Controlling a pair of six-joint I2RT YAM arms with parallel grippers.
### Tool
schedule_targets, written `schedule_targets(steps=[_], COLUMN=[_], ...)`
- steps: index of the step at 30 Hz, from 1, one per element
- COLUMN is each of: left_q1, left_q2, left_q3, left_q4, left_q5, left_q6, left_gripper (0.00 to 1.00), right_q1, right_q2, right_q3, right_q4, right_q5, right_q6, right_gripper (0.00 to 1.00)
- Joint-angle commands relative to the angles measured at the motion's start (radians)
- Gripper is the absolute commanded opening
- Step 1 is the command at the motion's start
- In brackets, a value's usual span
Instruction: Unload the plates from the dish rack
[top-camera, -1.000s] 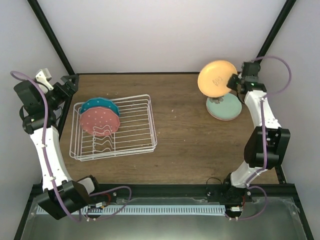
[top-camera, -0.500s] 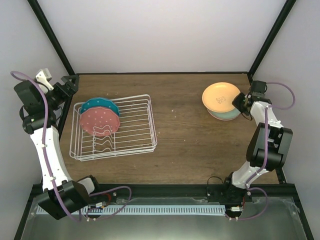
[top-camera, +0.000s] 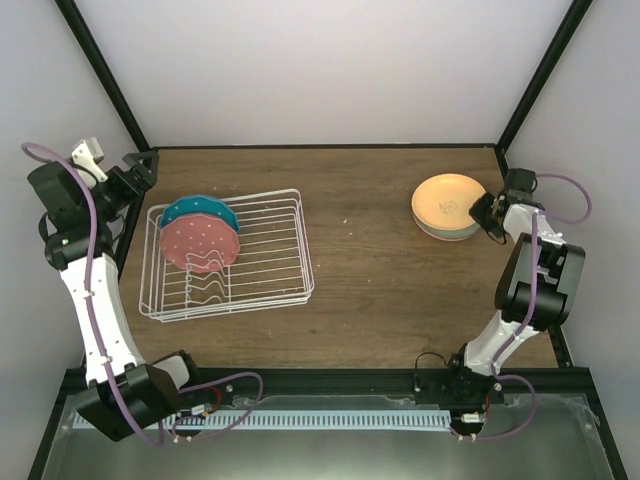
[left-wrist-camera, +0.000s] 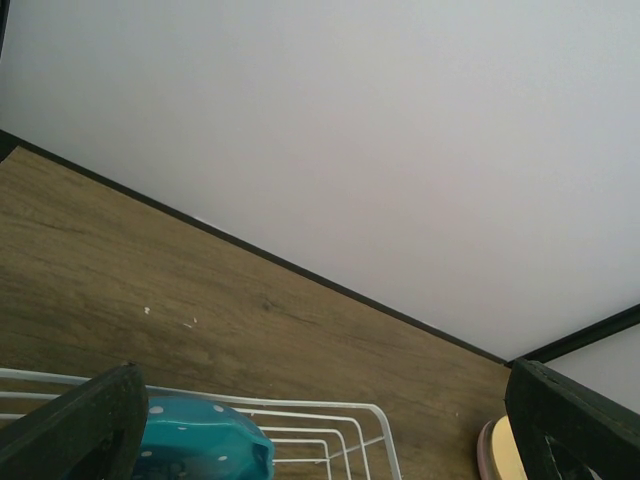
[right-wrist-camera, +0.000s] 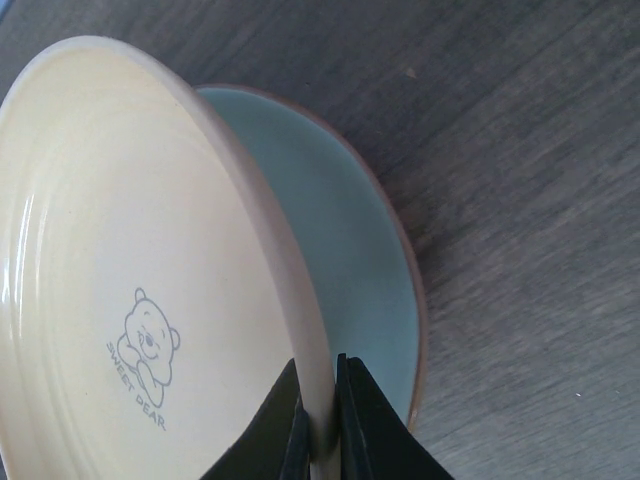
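The white dish rack (top-camera: 285, 250) stands at the left, with the dotted salmon-red plate (top-camera: 199, 243) upright in front of the dotted teal plate (top-camera: 200, 210); the teal plate (left-wrist-camera: 200, 440) and a rack corner (left-wrist-camera: 375, 440) show in the left wrist view. My right gripper (top-camera: 484, 211) is shut on the rim of the orange-yellow plate (top-camera: 447, 200), which lies low over the mint green plate (top-camera: 450, 229) at the far right. In the right wrist view my gripper (right-wrist-camera: 318, 420) pinches the yellow plate (right-wrist-camera: 110, 270) above the green one (right-wrist-camera: 350, 250). My left gripper (top-camera: 135, 172) is open and empty behind the rack.
Black frame posts (top-camera: 100, 75) rise at the back corners, and the right post (top-camera: 535, 75) is close to my right arm. The brown table (top-camera: 370, 260) spreads between the rack and the plate stack. A pink rim (left-wrist-camera: 486, 450) shows under the stack.
My right gripper has lowered the orange-yellow plate from held high and tilted down onto the mint green plate and shifted it slightly right. The left arm has not moved.
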Motion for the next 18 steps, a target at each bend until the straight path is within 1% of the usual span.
schedule_targets(steps=[1,3,4,5,6,8,12,14,18], left_q1=[-0.002,-0.002,-0.002,-0.002,-0.001,-0.002,-0.002,-0.002,-0.001], left_q2=[-0.017,-0.017,-0.017,-0.019,-0.022,-0.028,-0.037,-0.039,-0.038], left_q3=[0.021,0.030,0.032,0.034,0.034,0.031,0.021,0.019,0.022], left_q4=[-0.016,-0.022,-0.024,-0.026,-0.029,-0.036,-0.043,-0.043,-0.042], left_q5=[0.003,0.001,0.000,-0.002,-0.003,-0.004,-0.004,-0.004,0.001], left_q6=[0.008,0.009,0.010,0.009,0.009,0.014,0.017,0.014,0.012], left_gripper=[1.00,1.00,1.00,1.00,1.00,1.00,1.00,1.00,1.00], right_q1=[-0.019,-0.020,-0.021,-0.022,-0.022,-0.021,-0.022,-0.021,-0.021], right_q2=[0.017,0.029,0.033,0.037,0.039,0.040,0.031,0.018,-0.033], right_q3=[-0.015,-0.015,-0.015,-0.016,-0.020,-0.024,-0.038,-0.040,-0.027], right_q4=[0.053,0.053,0.051,0.049,0.049,0.047,0.049,0.044,0.019], right_q5=[0.011,0.013,0.019,0.023,0.026,0.029,0.025,0.024,0.058], right_q6=[-0.001,-0.002,-0.004,-0.004,-0.008,-0.013,-0.026,-0.035,-0.054], right_gripper=[0.01,0.01,0.04,0.08,0.15,0.30,0.49,0.52,0.54])
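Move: The right hand still holds the yellow plate by its right rim. The plate's middle is about 7 cm to its left, 2 cm farther out and roughly level with it. The green plate it is going onto lies some 7 cm to the left, 1 cm ahead and 3 cm below, with the pink plate under it, 5 cm below the hand. From the left hand, the green plate is about 62 cm right, 10 cm ahead and 30 cm lower. The right fingers, pinching the yellow plate's rim, lower it about 2 cm straight down onto the green plate, drifting barely 1 cm to the right. The hand then all but stops and lets go, the fingers opening from shut to about half wide and staying low on either side of the rim, with no real turn of the wrist. ##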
